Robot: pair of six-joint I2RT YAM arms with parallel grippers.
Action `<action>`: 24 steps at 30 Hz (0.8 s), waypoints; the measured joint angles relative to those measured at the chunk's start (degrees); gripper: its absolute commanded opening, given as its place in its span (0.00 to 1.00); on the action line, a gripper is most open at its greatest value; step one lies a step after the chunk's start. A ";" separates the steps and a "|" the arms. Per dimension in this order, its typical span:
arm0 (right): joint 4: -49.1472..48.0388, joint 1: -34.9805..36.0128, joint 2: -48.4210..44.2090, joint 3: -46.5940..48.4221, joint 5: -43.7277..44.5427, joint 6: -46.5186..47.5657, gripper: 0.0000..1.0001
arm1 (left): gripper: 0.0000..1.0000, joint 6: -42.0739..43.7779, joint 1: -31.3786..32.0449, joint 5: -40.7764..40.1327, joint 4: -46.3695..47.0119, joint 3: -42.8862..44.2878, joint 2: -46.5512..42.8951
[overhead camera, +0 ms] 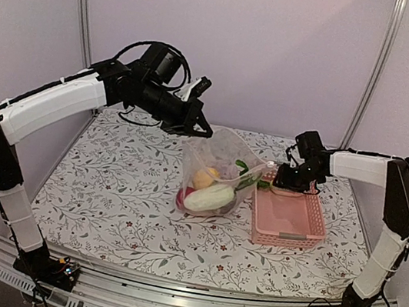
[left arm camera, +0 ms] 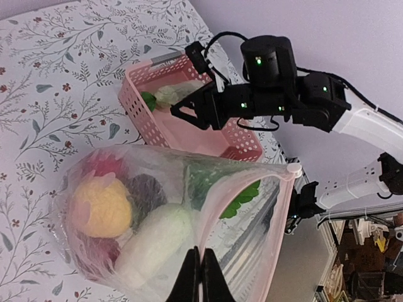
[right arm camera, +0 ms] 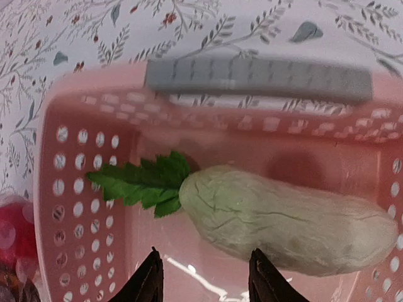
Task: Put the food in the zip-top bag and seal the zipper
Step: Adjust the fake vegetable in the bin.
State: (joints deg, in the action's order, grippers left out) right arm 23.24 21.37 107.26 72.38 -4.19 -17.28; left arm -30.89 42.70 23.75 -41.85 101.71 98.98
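The clear zip-top bag stands open on the table with its mouth lifted. My left gripper is shut on the bag's pinkish zipper and holds that edge up. Inside the bag lie a yellow round piece, a dark purple one, a white oblong one, a red one and green leaves. A white radish with green leaves lies in the pink basket. My right gripper hangs open just above the radish and holds nothing.
The pink basket stands right of the bag, nearly touching it. Its grey label strip marks one end wall. The flowered tablecloth stretches to the left and the front. Metal frame posts stand at the back corners.
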 measured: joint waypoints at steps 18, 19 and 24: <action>20.24 6.62 -15.85 6.80 -0.70 3.06 0.79 | 0.00 0.22 -0.07 0.22 1.27 -1.49 0.00; 20.50 6.12 -14.67 6.27 -0.52 3.87 0.81 | 0.00 0.22 -0.07 0.24 1.31 -1.49 0.00; 22.05 4.07 -10.19 4.79 3.80 7.23 0.91 | 0.00 0.22 -0.13 0.24 1.33 -1.49 0.00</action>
State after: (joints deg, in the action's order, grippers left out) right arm 45.30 25.43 97.08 77.17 -0.38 -10.04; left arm -30.68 42.57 23.99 -40.51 100.22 98.98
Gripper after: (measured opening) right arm 0.884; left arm 0.006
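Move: The fake vegetable lies crosswise at the far end of the bin, right at the right hand's fingertips: about 2 cm ahead, 3 cm right and 3 cm below. The bin's middle is some 6 cm back and 3 cm right of the hand; the filled bag stands about 22 cm left and 4 cm back. From the left hand, still pinching the bag's mouth, the vegetable is about 13 cm ahead, 24 cm right and 26 cm below. The right hand sweeps back some 11 cm, dragging the fake vegetable, rises clear, then sinks partway, fingers opening wide. ##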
